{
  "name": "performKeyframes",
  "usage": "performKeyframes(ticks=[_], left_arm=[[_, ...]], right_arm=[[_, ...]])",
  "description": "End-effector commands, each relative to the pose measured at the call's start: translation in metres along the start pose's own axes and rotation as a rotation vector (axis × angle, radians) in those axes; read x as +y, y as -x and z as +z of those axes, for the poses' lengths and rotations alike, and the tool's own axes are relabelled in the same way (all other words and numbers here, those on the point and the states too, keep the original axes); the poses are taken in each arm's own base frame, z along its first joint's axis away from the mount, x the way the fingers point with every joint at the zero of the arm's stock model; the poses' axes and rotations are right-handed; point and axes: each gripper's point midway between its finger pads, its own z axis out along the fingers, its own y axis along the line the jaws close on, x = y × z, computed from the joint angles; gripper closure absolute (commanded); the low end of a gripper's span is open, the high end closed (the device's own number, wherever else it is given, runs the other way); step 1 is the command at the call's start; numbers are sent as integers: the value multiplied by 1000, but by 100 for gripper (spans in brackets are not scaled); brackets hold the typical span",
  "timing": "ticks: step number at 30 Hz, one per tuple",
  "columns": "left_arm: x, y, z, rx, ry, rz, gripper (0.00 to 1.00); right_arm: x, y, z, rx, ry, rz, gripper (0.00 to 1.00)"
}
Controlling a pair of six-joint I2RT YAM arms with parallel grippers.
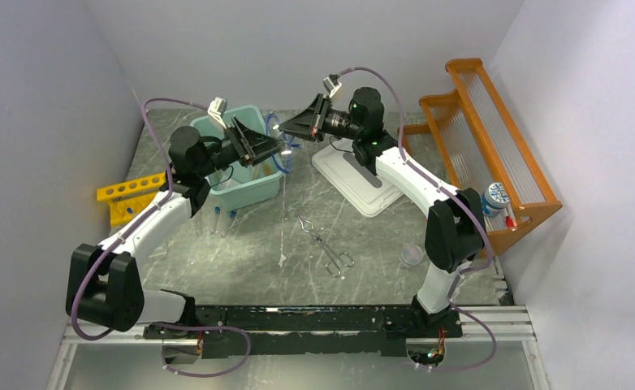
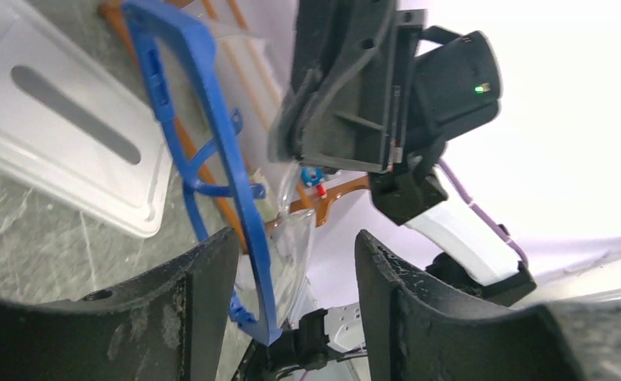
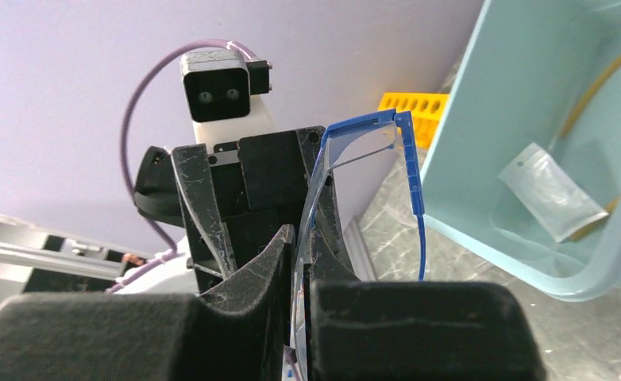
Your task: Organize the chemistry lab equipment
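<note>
A pair of safety glasses with a blue frame (image 2: pixel 212 135) and clear lens (image 3: pixel 347 151) hangs in the air above the table's back middle. My right gripper (image 3: pixel 302 238) is shut on the lens edge. My left gripper (image 2: pixel 295 238) faces it with its jaws open around the glasses. The blue temple arm lies close to its left finger (image 2: pixel 204 278), and a wide gap is left to the right finger. From above, the two grippers, left (image 1: pixel 272 149) and right (image 1: pixel 286 126), meet beside the teal bin (image 1: pixel 241 191). Silver forceps (image 1: pixel 324 244) lie on the table's middle.
The teal bin (image 3: pixel 466 159) holds a clear bag (image 3: pixel 547 193) and tan tubing (image 3: pixel 601 71). A yellow tube rack (image 1: pixel 127 195) lies at the left and test tubes (image 1: pixel 221 219) lie before the bin. A white tray (image 1: pixel 355 175), a clear cup (image 1: pixel 412 255) and the orange shelf (image 1: pixel 485 138) stand to the right.
</note>
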Motion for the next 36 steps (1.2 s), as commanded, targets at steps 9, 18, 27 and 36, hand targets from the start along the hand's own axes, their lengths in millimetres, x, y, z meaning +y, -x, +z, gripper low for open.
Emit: performKeyframes(ticks=[9, 18, 27, 36], left_arm=[[-24, 21, -13, -111, -53, 68, 38], [-22, 30, -16, -153, -55, 40, 65], [-14, 41, -17, -160, 49, 125, 95], [31, 77, -31, -166, 447, 281, 95]], right_arm=[[33, 7, -3, 32, 153, 64, 91], [30, -1, -5, 62, 156, 68, 91], [20, 0, -9, 48, 119, 56, 55], [-27, 37, -41, -86, -137, -31, 32]])
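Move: Just in front of the left hand's open fingers hang the blue safety goggles, their middle about 2 cm ahead, 2 cm to its right and 1 cm below. The right hand already pinches them; from it their middle lies some 3 cm back, 1 cm left and 2 cm down. From the left hand, the green bin is about 13 cm ahead, 15 cm left and 22 cm down, the white lid 12 cm ahead, 26 cm right and 29 cm down. Rising about 2.5 cm and easing 2 cm left, with the right hand lifting about as much, the left hand shuts its fingers on the goggles' rim. Only then does the right hand open and back off some 3 cm to its right, about as far forward and down, while the left hand carries the goggles another 3 cm forward and 2 cm left towards the bin, turning about 15 degrees. ##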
